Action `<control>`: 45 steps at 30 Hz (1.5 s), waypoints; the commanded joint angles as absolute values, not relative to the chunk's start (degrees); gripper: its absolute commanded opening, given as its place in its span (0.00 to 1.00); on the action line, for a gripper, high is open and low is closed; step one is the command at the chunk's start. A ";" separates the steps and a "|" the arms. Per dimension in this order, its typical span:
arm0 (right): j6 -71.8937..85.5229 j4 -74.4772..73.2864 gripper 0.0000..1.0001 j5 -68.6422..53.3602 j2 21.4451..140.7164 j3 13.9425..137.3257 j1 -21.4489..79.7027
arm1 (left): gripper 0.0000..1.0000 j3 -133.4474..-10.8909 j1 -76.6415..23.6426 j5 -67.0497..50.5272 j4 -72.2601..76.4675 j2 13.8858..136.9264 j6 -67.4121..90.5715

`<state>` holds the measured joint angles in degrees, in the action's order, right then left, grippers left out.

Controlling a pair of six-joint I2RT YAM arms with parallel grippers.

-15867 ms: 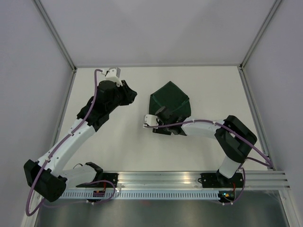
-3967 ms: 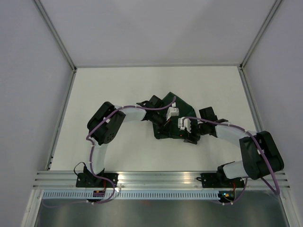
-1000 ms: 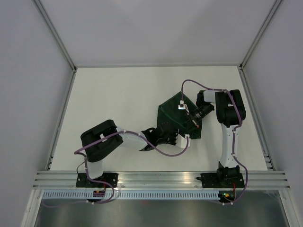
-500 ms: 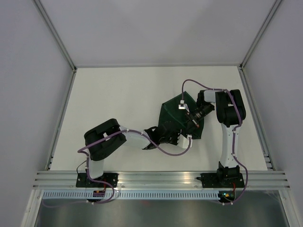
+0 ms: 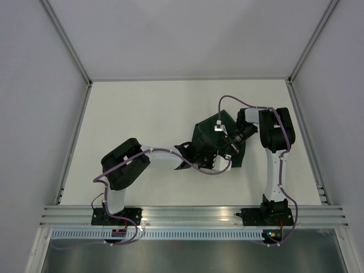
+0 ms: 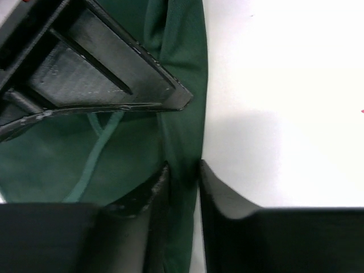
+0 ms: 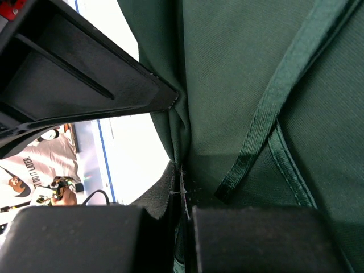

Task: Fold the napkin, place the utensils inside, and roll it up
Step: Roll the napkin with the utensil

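Observation:
The dark green napkin (image 5: 211,135) lies rumpled right of the table's centre. My right gripper (image 5: 230,142) comes in from the right and is shut on a fold of the napkin (image 7: 256,85), with cloth pinched between its fingers (image 7: 182,187). My left gripper (image 5: 215,156) sits at the cloth's near edge. In the left wrist view its fingers (image 6: 183,182) stand narrowly apart astride a hanging fold of the napkin (image 6: 114,148), and a sliver of table shows beside the right finger. The utensils are out of view.
The white table (image 5: 142,114) is ringed by pale walls with metal posts (image 5: 68,42). An aluminium rail (image 5: 193,215) carrying both arm bases runs along the near edge.
My left gripper has come down to the napkin's near edge and its fingers have narrowed around the fold. The cloth's left side has bunched slightly. The right arm has moved sideways and its gripper has shut on the cloth.

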<state>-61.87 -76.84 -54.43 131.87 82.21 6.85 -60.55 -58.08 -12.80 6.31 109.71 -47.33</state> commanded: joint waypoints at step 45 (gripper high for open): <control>-40.26 -34.38 0.36 -53.62 100.65 63.03 0.35 | 0.02 -88.06 -47.02 -49.13 -26.98 130.34 -21.71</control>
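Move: The napkin's near rolled edge already lies between the left hand's half-open fingers, level with them and at most 1 cm below. The napkin's far corner is about 17 cm ahead of the left hand, the near right corner some 9 cm to its right and 3 cm back. The right hand is still shut on the same edge, with that near right corner about 3 cm to its right and 3 cm back. The left fingers shut on the napkin's near edge and pinch it while the hand rolls over forward by some 50 degrees, its fingers still reaching right and down and its tips shifting only a centimetre or two. The right hand holds on, then opens, comes free of the edge and goes about 6 to 7 cm forward, also up and right, rolling the opposite way by about 30 degrees. ##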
